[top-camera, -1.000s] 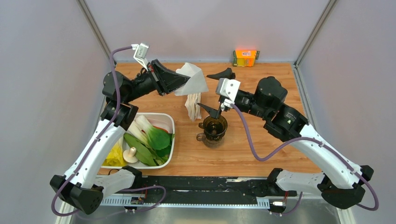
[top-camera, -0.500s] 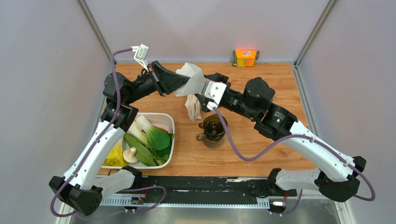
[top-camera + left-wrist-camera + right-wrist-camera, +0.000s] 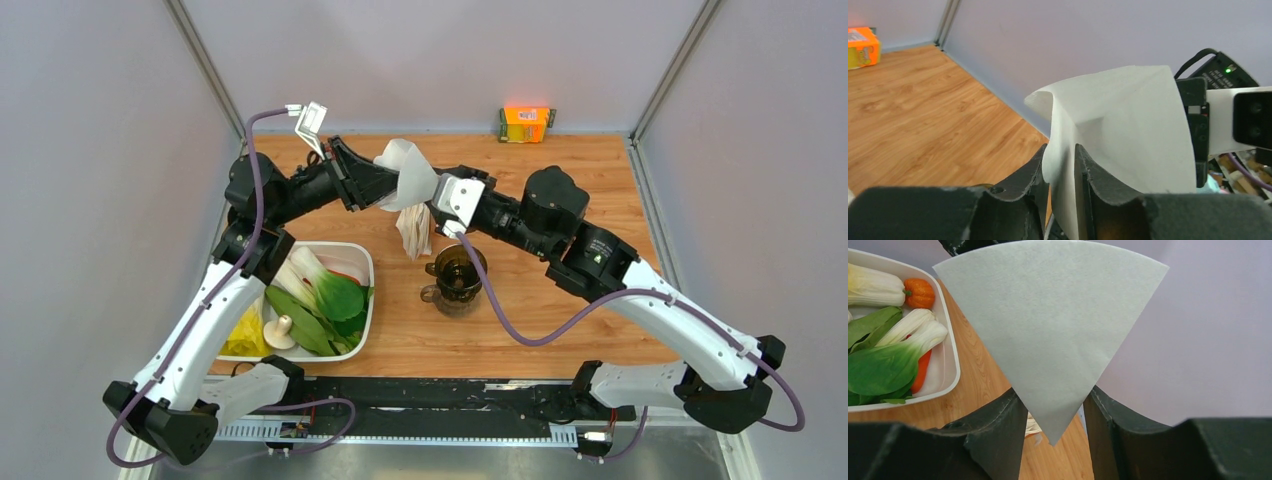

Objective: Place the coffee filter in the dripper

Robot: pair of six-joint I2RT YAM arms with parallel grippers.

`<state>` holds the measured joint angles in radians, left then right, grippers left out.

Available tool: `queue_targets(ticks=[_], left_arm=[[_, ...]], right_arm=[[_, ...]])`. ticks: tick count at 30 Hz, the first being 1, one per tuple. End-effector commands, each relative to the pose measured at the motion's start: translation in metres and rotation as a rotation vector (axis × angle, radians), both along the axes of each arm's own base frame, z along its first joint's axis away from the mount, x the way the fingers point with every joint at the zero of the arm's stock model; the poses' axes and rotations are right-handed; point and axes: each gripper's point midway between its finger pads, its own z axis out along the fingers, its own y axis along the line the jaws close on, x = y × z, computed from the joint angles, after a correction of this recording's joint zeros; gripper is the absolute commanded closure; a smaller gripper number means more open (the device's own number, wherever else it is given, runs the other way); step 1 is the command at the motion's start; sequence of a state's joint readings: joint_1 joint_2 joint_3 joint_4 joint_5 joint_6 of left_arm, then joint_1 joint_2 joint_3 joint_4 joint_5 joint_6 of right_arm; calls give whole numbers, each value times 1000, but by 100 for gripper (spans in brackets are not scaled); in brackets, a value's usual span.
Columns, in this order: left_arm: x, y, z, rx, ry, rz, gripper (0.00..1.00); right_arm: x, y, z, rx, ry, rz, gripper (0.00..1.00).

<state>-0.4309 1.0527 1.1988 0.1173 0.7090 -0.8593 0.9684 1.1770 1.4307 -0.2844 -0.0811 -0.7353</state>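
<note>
The coffee filter [image 3: 410, 175], a white paper cone, hangs in the air over the back of the table between both grippers. My left gripper [image 3: 388, 185] comes at it from the left. In the left wrist view its jaws [image 3: 1060, 146] stand a little apart, with the filter's folded edge [image 3: 1128, 130] lying loosely between them. My right gripper [image 3: 432, 195] reaches in from the right. Its fingers [image 3: 1054, 392] press on both slanted edges of the filter [image 3: 1053, 325] just above the pointed tip. The dark brown dripper [image 3: 460, 272] stands on a glass mug, below and in front of the filter.
A clear-wrapped packet of cream filters [image 3: 413, 232] stands just behind the dripper. A white tray [image 3: 368, 290] of vegetables lies at the front left. An orange box [image 3: 527, 123] sits by the back wall.
My right gripper swung left to the filter and closed in on its tip. The left gripper's jaws have loosened around the filter's edge.
</note>
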Motion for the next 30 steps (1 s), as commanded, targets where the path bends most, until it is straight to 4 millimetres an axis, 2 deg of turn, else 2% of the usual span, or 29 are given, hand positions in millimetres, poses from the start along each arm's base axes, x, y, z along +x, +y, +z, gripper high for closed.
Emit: queue_targets(ticks=[1, 2, 4, 6, 13, 19, 21, 22, 23, 24, 25, 26, 27, 28, 29, 30], left_arm=[[-11, 5, 9, 62, -107, 11, 65], [-11, 5, 5, 86, -121, 12, 60], [-12, 5, 4, 117, -146, 7, 56], [-16, 4, 2, 139, -173, -15, 55], [-26, 3, 4, 200, -289, -37, 55], [-29, 7, 4, 267, -364, -31, 34], [-30, 10, 5, 317, -413, -36, 32], [-39, 14, 8, 337, -427, -68, 31], [-39, 17, 19, 361, -510, -69, 31], [-43, 21, 13, 392, -496, -97, 30], [-42, 26, 22, 413, -564, -97, 30], [-42, 32, 15, 444, -591, -138, 30], [-49, 38, 27, 446, -645, -147, 30], [-51, 43, 17, 485, -677, -189, 29], [-58, 46, 25, 500, -744, -192, 28], [-65, 49, 18, 524, -788, -229, 26]], right_arm=[[-15, -8, 16, 20, -19, 40, 52], [-17, -7, 13, 12, -14, 52, 53], [-20, -5, 10, 3, -2, 66, 58], [-23, -4, 7, -5, 7, 87, 62], [-31, 0, -1, -36, 34, 135, 65], [-33, -1, -1, -40, 45, 142, 75], [-34, -3, -2, -36, 55, 136, 83], [-34, -5, -3, -33, 65, 134, 86], [-35, -7, -2, -29, 70, 132, 88], [-36, -9, -2, -24, 76, 130, 91], [-37, -11, -2, -24, 84, 127, 94], [-37, -12, -4, -26, 90, 125, 96], [-38, -14, -5, -29, 98, 127, 97], [-40, -15, -9, -35, 109, 131, 99], [-42, -16, -9, -35, 114, 140, 100], [-44, -16, -13, -42, 122, 151, 100]])
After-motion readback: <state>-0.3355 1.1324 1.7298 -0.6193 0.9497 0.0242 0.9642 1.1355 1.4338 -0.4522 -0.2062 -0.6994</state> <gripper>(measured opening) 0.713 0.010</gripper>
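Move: Just beyond the right hand's half-open fingers is the coffee filter, its narrow tip between them and its middle about 4 cm left, 2 cm ahead and slightly higher. From this hand the dripper lies some 29 cm below, 5 cm right and 2 cm ahead, on the glass server, itself about 38 cm below; the filter pack is 15 cm ahead, 3 cm left, 43 cm down. The left hand's barely parted fingers straddle the filter, its middle about 3 cm right, level fore and aft, 1 cm up. Closing from about half open to shut, the right fingers pinch the filter's pointed tip while that hand draws back about 3 cm and sinks nearly as far. The left fingers go on opening wide and let go of the paper; that hand first dips and eases back, then swings up and left, clear of the filter, wrist turning some 40 degrees. ##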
